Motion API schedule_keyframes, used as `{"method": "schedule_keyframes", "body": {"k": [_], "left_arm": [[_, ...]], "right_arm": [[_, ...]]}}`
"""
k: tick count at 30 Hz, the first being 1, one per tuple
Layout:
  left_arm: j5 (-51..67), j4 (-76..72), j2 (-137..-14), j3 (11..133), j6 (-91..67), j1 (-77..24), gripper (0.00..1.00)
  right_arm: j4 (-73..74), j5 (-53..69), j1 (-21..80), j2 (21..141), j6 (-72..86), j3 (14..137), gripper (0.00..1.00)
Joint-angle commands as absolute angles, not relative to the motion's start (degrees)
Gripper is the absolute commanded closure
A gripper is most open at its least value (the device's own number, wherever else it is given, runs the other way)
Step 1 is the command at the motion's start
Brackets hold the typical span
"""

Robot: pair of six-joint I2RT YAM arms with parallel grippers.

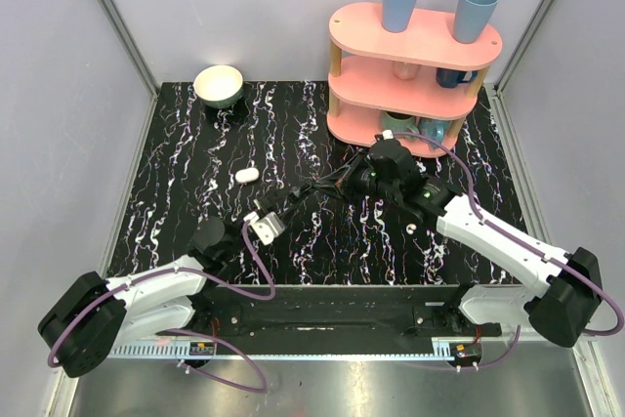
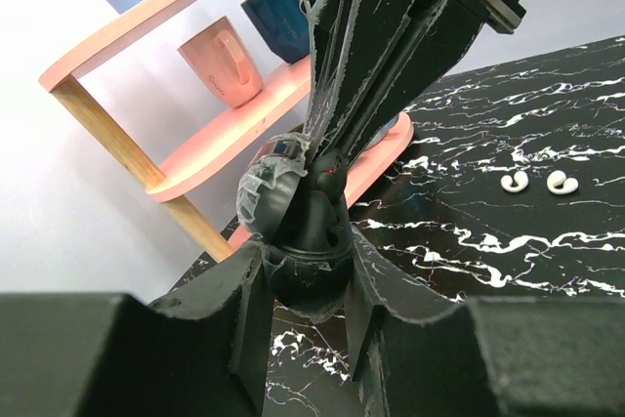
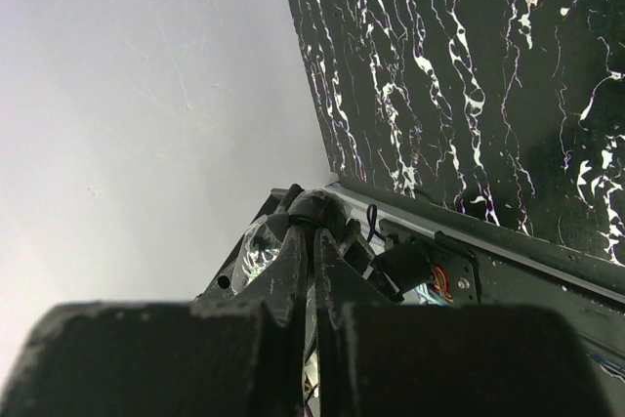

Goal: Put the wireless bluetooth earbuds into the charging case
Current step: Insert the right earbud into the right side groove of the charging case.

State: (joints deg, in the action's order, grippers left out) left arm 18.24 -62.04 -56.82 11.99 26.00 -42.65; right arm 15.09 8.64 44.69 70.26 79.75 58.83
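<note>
The charging case (image 1: pixel 247 174) is a white oval lying on the black marble table, left of centre and apart from both grippers. The two white earbuds (image 1: pixel 411 229) lie side by side right of centre; the left wrist view shows them as one bud (image 2: pixel 515 182) beside the other (image 2: pixel 561 182). My left gripper (image 1: pixel 290 200) and right gripper (image 1: pixel 317 187) meet tip to tip mid-table. The right gripper's tips are dark and round with clear film. The left fingers (image 2: pixel 244 310) flank and touch them. The right gripper (image 3: pixel 314 231) is nearly closed, its tips at the left gripper's fingers.
A pink three-tier shelf (image 1: pixel 410 95) stands at the back right, with blue cups on top and mugs inside. A pale bowl (image 1: pixel 219 84) sits at the back left. Grey walls enclose the table on three sides.
</note>
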Motion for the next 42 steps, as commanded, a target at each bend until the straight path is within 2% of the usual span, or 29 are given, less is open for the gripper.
{"method": "schedule_keyframes", "body": {"k": [1,12,27,30,31,33,38,42], "left_arm": [[20.65,-65.74,-57.04,14.68,27.95,-44.21,1.00],[18.02,-58.81,-57.39,16.79,35.68,-47.98,1.00],[16.88,-58.80,-58.10,17.40,35.51,-50.27,1.00],[16.44,-58.97,-58.09,17.49,35.07,-50.36,1.00],[16.26,-59.50,-58.01,17.14,34.63,-50.45,1.00],[15.82,-60.20,-57.92,16.79,34.28,-50.45,1.00],[14.77,-61.96,-57.74,15.91,32.96,-50.45,1.00],[13.45,-65.47,-57.83,14.51,31.38,-50.45,1.00]], "right_arm": [[14.59,6.51,45.44,71.98,78.84,60.11,1.00],[16.34,2.29,46.76,73.21,77.78,61.26,1.00],[15.12,-1.05,49.39,75.41,77.26,61.96,0.99],[14.59,-1.06,49.48,75.15,76.73,61.88,0.96],[14.59,-1.05,49.48,74.97,76.47,61.88,0.88],[14.15,-1.32,49.48,74.53,76.20,61.35,0.86],[12.75,-2.37,49.48,72.34,75.41,60.21,0.74],[12.74,-3.51,49.48,70.93,74.80,59.77,0.69]]}}
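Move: Just off the right hand's shut fingertips lies the right groove of the charging case, about 1 cm ahead, 2 cm left and 1 cm below; from the left hand, which grips the case, it is about 1 cm ahead, 2 cm right and 1 cm up. On the table some 22 cm below the right hand, a white oval piece lies roughly 13 cm ahead and 22 cm left, and two white curled pieces about level and 23 cm right. Pressing the right earbud into the groove with closed fingertips, the right hand sinks about 4 cm and tilts some 10 degrees; the left keeps its grip on the case, sinking with it about 3.5 cm, easing 1 cm to its right and rolling roughly 10 degrees. Then the right fingers part to about a quarter open and that hand rises about 1 cm, the left following slightly. ##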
